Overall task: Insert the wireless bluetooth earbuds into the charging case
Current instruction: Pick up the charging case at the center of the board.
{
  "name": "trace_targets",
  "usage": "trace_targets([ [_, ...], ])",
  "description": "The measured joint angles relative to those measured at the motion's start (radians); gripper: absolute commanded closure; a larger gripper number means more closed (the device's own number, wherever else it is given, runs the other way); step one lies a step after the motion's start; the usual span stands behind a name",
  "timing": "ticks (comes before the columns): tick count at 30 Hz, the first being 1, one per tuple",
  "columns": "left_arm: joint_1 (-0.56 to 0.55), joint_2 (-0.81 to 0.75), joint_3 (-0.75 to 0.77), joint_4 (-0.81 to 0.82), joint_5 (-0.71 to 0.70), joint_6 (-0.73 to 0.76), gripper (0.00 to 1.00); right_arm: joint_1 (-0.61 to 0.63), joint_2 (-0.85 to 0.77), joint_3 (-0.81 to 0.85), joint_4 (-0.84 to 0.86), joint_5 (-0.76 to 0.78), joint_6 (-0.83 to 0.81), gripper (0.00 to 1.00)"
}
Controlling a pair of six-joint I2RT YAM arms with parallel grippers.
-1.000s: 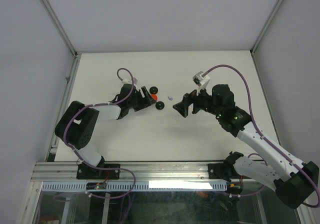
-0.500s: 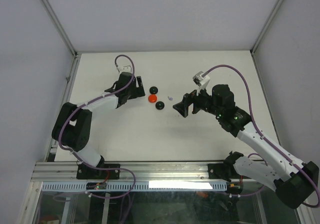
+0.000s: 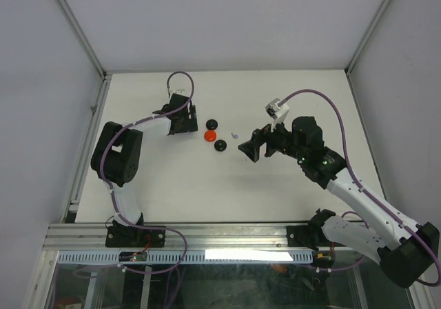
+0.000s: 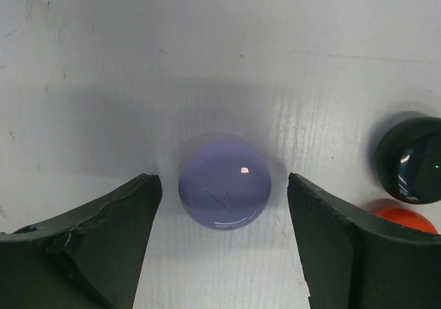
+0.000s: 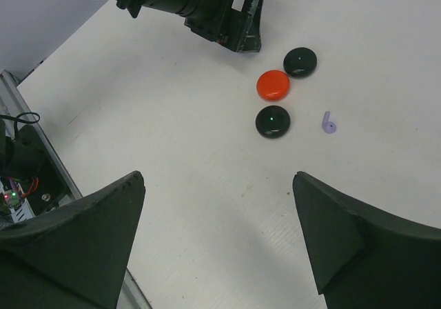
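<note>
In the left wrist view a round lilac charging case (image 4: 224,189), lid closed, lies on the table between the fingers of my left gripper (image 4: 220,181). The jaws are open, with a gap on each side of the case. From above, my left gripper (image 3: 182,119) hides that case. One tiny lilac earbud (image 3: 234,135) (image 5: 329,123) lies loose on the table, just right of the round cases. My right gripper (image 3: 251,147) (image 5: 219,179) hovers open and empty to the right of the earbud, holding nothing.
Two black round cases (image 3: 213,123) (image 3: 220,145) and a red one (image 3: 210,135) sit clustered between the grippers. They also show in the right wrist view: black case (image 5: 300,61), red case (image 5: 273,85), black case (image 5: 273,121). Metal frame rails (image 3: 96,109) border the table's left side.
My left gripper has drawn back from the red and black cases toward the far left and opened wider. The right arm has not moved.
</note>
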Motion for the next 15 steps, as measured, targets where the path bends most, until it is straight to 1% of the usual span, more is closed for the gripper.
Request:
trace_targets([
  [6, 0.005, 0.043, 0.053, -0.033, 0.002, 0.031, 0.33, 0.0, 0.003, 0.0, 0.0, 0.0, 0.0, 0.08],
  [11, 0.005, 0.042, 0.053, -0.04, 0.014, 0.08, 0.48, 0.0, 0.004, 0.0, 0.0, 0.003, 0.0, 0.08],
  [15, 0.011, 0.013, 0.021, -0.037, 0.051, 0.141, 0.52, 0.0, 0.01, 0.0, -0.001, 0.003, 0.0, 0.08],
])
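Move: The purple charging case lies on the table practically between the left hand's open fingers, its middle about 1 cm ahead of and 1 cm below the hand point. The red case is some 9 cm to its right and 2 cm nearer the base; the nearer-standing black case, the farther-out one of the two, is about 9 cm right and 3 cm ahead of it. From the raised right hand, the purple case is roughly 26 cm left, 16 cm ahead and 22 cm below. The left hand, already down at the table, eases less than 1 cm forward with a slight dip over the purple case, then draws back about 1 cm while its wrist turns some 5 to 10 degrees clockwise. As it does so the fingers close from wide open to roughly half open, one on either side of the case, until their tips come up against its left and right edges and begin to pinch it. ##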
